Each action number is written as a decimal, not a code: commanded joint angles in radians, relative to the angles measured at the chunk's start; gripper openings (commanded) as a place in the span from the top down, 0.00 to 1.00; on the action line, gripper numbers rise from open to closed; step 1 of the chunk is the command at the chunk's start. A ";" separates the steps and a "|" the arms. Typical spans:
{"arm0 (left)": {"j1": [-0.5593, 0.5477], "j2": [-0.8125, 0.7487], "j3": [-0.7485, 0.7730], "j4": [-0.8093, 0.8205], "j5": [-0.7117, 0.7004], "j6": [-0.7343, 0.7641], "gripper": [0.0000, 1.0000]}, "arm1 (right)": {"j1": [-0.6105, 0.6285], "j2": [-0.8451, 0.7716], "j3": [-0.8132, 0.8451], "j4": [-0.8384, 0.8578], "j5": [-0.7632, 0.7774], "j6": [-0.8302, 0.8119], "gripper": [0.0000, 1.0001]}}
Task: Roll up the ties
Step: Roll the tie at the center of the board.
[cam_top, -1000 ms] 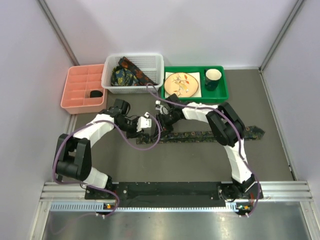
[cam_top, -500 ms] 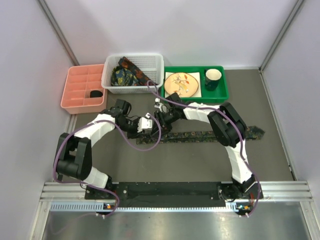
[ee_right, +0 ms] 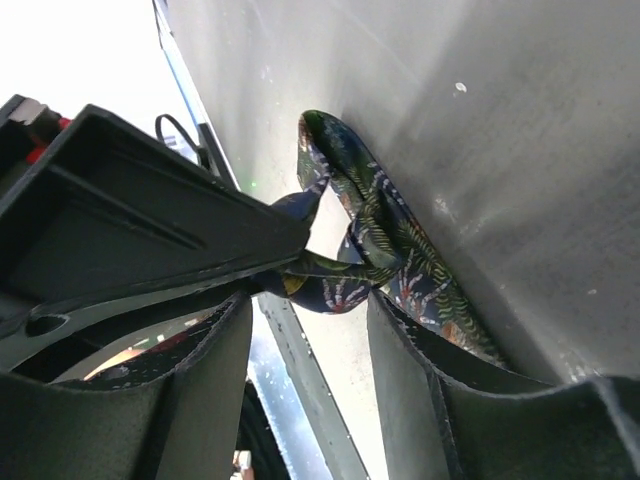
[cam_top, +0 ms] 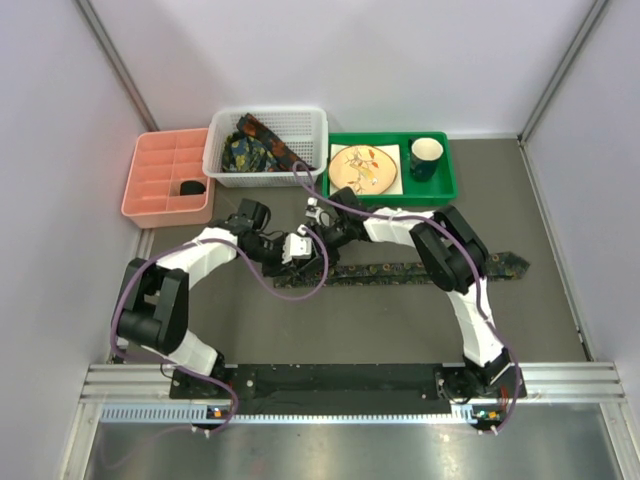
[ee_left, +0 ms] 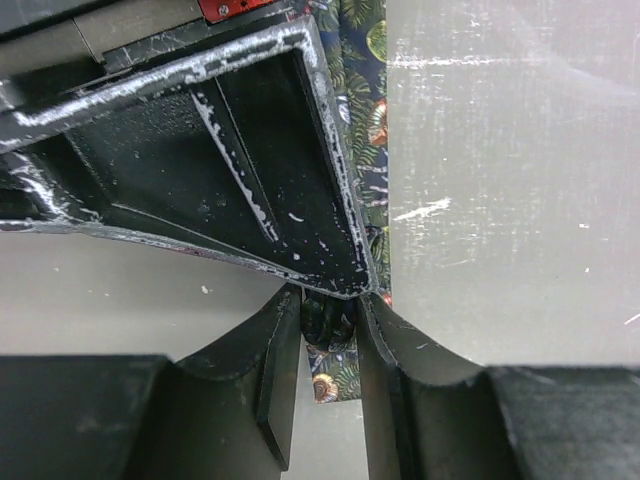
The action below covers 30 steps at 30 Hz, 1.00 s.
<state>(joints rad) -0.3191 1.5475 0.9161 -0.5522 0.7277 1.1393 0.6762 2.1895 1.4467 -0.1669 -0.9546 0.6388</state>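
One patterned tie (cam_top: 420, 270) lies flat across the table, its wide pointed end (cam_top: 505, 263) to the right. At its narrow left end the two grippers meet. My left gripper (cam_top: 300, 252) (ee_left: 330, 305) pinches a small rolled bit of the tie (ee_left: 328, 318), and a short tail (ee_left: 337, 375) hangs below it. Facing it, my right gripper (cam_top: 322, 236) (ee_right: 310, 300) stands open, with a loose loop of the tie (ee_right: 370, 220) just ahead of its fingertips and its right finger (ee_right: 400, 340) touching the cloth. More ties (cam_top: 255, 148) lie bundled in the white basket (cam_top: 215, 150).
A pink divided tray (cam_top: 150, 195) at the far left has a dark item (cam_top: 191, 187) in one cell. The green tray (cam_top: 448, 185) holds a plate (cam_top: 364, 168) and a cup (cam_top: 426, 157). A purple cable (cam_top: 295, 292) sags over the tie's left end.
My right gripper's jaws have spread apart from the tie's fold. Both grippers have edged a little farther from the arm bases, and the left still holds the rolled end.
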 commanded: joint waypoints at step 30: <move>0.049 -0.038 -0.079 -0.005 0.012 0.050 0.25 | -0.007 0.038 -0.037 0.023 0.013 -0.047 1.00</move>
<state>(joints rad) -0.2611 1.5204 0.8494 -0.5533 0.7090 1.1648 0.6708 2.2211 1.4235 -0.1795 -0.9428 0.6106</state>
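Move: My left fingers hold the tie's bunched fold right at their tips. The same fold sits between my right hand's open fingers, about 1 cm left of that hand point and 1 cm below it. From my left hand, the tie's short flat end lies some 5 cm left, 1 cm back and 4 cm lower. The white basket is about 26 cm ahead and 8 cm left, the green tray about 22 cm ahead and 18 cm right, both near hand height. I lower my right hand about 1 cm and shut its fingers on the tie's fold, then keep the pinch while sinking another 1.5 cm or so. My left hand first eases about 1 cm down, back and right with the fold, then spreads its fingers, lets go and pulls some 3 cm left over the tie's short end, dipping slightly at the last. ##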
